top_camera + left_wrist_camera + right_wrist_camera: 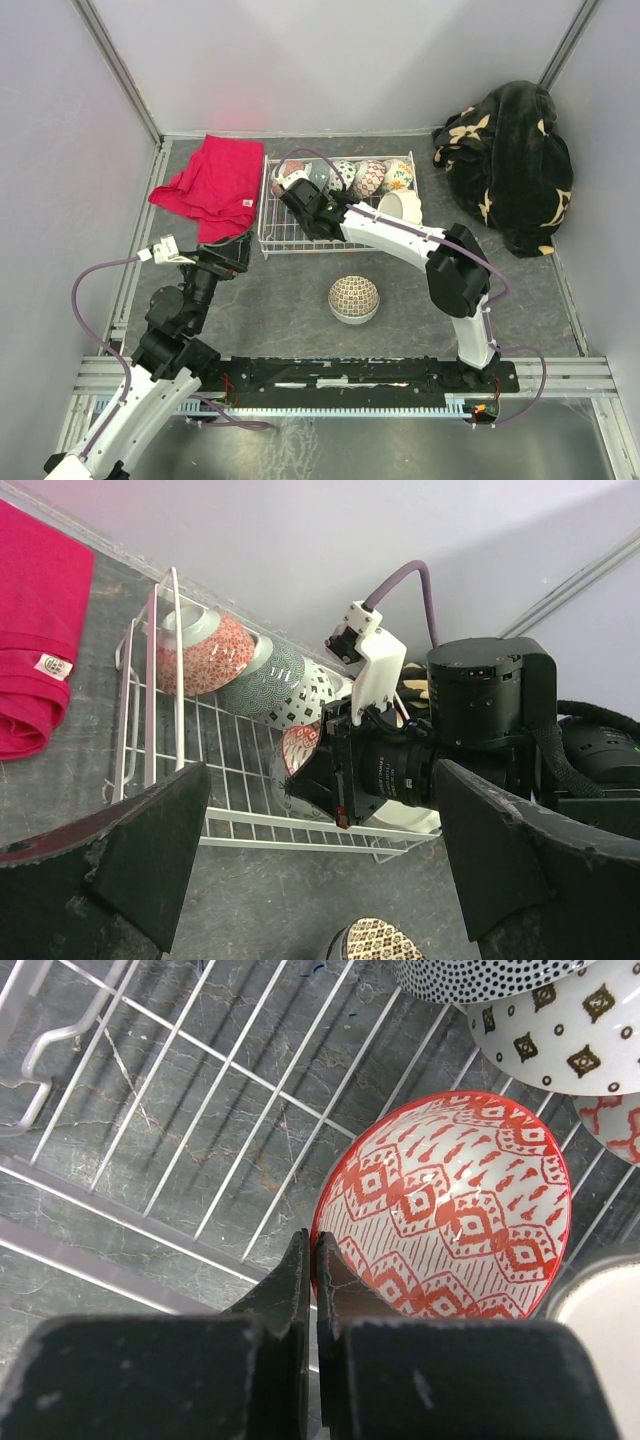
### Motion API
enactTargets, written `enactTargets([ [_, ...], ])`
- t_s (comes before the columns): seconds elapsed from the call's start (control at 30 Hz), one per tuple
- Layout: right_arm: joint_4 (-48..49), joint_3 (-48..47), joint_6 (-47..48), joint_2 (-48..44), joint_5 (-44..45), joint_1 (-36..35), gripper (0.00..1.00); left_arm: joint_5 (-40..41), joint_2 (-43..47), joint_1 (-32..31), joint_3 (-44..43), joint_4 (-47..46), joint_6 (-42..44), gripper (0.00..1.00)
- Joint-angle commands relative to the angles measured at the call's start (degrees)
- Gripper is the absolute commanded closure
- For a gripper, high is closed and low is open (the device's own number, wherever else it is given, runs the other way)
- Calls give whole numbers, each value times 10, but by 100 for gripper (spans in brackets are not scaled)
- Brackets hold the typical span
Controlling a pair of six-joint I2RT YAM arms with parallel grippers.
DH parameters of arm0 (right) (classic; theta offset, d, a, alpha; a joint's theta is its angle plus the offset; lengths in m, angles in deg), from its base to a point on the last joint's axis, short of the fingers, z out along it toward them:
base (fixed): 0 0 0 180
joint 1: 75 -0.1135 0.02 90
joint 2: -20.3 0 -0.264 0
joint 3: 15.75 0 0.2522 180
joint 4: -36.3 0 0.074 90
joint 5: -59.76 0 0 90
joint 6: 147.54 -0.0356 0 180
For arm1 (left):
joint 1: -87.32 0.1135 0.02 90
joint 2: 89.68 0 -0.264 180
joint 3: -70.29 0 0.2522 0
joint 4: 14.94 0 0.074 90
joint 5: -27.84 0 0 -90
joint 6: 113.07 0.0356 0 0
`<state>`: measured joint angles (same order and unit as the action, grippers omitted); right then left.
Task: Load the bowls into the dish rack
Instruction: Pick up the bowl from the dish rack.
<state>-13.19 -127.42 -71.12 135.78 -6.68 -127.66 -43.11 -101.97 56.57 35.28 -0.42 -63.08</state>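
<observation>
The white wire dish rack (272,236) stands at the back centre. A row of patterned bowls (345,175) leans along its far side, and a plain white bowl (403,206) lies at its right end. My right gripper (315,1260) is inside the rack, shut on the rim of a red-and-white patterned bowl (450,1210) that stands on edge on the wires. Another bowl (354,298), brown-checked, stands upright on the table in front of the rack. My left gripper (320,840) hovers open near the rack's front left corner and holds nothing.
A red cloth (215,185) lies left of the rack. A black floral blanket (510,165) is heaped in the back right corner. Grey walls close in the table on three sides. My right arm (400,232) stretches across the rack's front edge.
</observation>
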Motion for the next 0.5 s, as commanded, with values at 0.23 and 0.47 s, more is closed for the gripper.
enactTargets([
  [0.23, 37, 36, -16, -105, -70, -3, 98, -4, 3, -2, -16, -17, 9, 1],
  [0.47, 109, 140, -52, -202, -132, 15, 98, -5, 3, -3, -15, -17, 8, 1],
])
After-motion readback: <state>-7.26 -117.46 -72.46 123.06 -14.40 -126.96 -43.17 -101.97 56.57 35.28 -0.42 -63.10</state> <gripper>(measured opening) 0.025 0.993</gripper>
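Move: The right fingers already pinch the near rim of the red-and-white bowl; its middle is about 4 cm ahead, 4 cm right and slightly below them. In the back row the grey bowl stands some 13 cm ahead and 1 cm right, the diamond-dotted bowl 13 cm ahead and 6 cm right; the cream bowl is 5 cm ahead, 18 cm right. From the left hand, the held bowl is roughly 15 cm ahead, 15 cm right and 17 cm lower. Still shut on the near rim, the right fingers keep their pinch on the red-and-white bowl and draw it up about 4.5 cm, slowly at first and then faster, while backing some 2.5 cm towards the robot, away from the back row. The hand rolls about 10 degrees on the way, its left side rising. ##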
